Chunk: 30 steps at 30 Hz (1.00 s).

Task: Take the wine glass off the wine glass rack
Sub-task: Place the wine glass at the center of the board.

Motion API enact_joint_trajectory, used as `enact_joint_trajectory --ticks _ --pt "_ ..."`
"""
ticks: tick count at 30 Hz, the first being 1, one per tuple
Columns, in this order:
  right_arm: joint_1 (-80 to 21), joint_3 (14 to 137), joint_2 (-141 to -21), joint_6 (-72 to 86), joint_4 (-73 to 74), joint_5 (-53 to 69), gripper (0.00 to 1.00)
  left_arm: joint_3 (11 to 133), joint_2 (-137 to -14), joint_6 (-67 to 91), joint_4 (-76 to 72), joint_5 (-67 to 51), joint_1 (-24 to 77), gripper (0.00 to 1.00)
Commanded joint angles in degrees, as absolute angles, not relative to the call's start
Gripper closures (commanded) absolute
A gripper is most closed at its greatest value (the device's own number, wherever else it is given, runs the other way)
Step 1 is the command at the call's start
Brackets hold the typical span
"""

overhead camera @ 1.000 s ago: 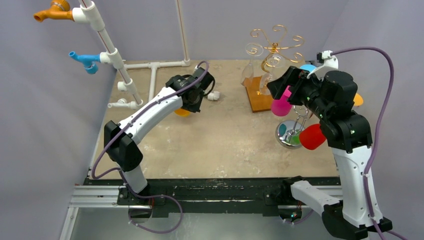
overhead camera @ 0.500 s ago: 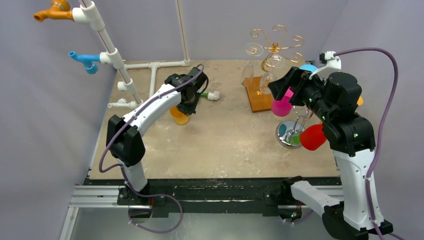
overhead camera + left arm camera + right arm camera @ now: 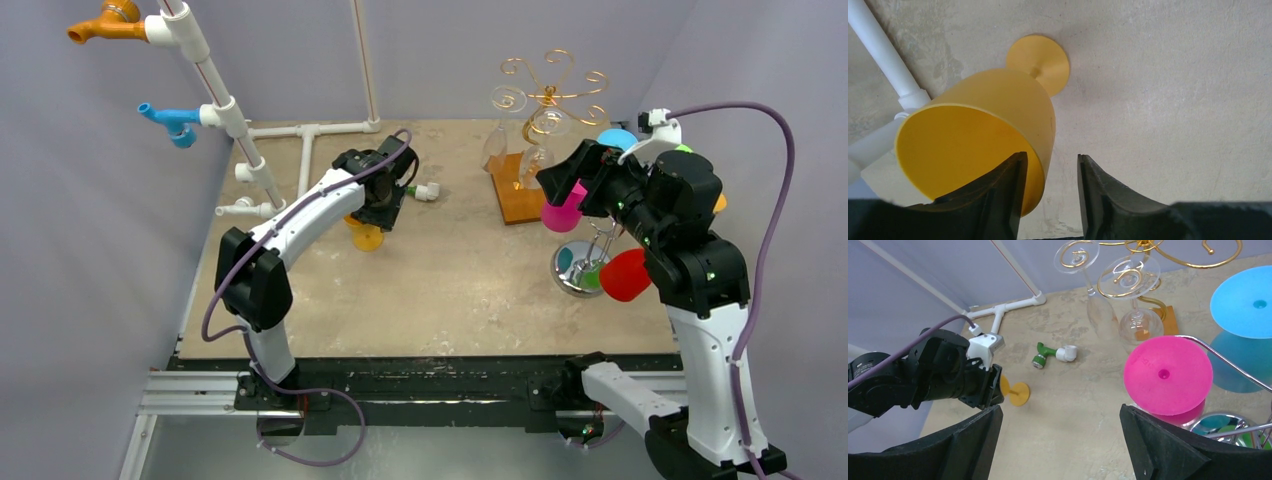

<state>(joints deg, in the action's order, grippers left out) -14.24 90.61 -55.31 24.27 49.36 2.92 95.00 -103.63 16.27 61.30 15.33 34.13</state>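
A yellow wine glass stands with its foot on the table, left of centre. My left gripper is over it with jaws parted: one finger is inside the bowl and the other outside, clear of the wall. My right gripper hangs wide open and holds nothing. It is close to a pink glass hanging upside down on the silver wire rack. Red and blue glasses hang there too.
A gold scroll rack on a wooden base holds two clear glasses at the back. A green-and-white pipe fitting lies near the left arm. White pipes with orange and blue taps run along the left back.
The left gripper lowered the yellow glass to the table and its jaws came apart, letting go of the bowl's wall. The right arm has barely moved.
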Motion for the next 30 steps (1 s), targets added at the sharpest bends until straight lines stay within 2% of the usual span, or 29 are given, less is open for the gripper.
enact_joint_trajectory --ticks 1,11,23,30 --pt "-14.4 90.5 -54.2 23.2 48.3 2.6 0.01 96.8 -103.8 15.6 59.5 18.2 33.8 0.53" --pt "-14.3 90.1 -53.8 23.2 49.2 0.6 0.01 99.1 -103.0 15.2 57.0 20.9 33.7 0.34" --pt "-14.4 93.5 -53.0 23.0 52.1 -3.4 0.01 102.9 -100.0 14.3 55.5 20.7 33.7 0.24" --pt "-14.4 93.8 -52.5 22.5 54.5 -11.0 0.01 103.7 -94.5 14.4 51.6 20.4 36.3 0.18"
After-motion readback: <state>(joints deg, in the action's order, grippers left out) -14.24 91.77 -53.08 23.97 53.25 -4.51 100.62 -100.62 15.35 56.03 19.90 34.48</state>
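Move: The wine glass already stands on the table, its right-hand rim between the left fingers. Its middle lies about 3 cm to the left of the left hand, some 2 cm ahead and 5 cm below. The green faucet lies roughly 15 cm ahead, 7 cm to the right and 11 cm down; the white pipe about 17 cm ahead, 18 cm to the left and 9 cm lower. From the right hand the glass is some 34 cm to the left, 11 cm ahead and 33 cm below. Upward and forward, rising faster near the end, the left hand backs off the yellow glass: about 6 cm up and 3.5 cm forward, its fingers spreading much wider and coming free of the rim, while the wrist tips them some 15 degrees farther forward. The empty right hand, still open, eases about 3 cm to the right and turns slightly clockwise, away from the glass. ##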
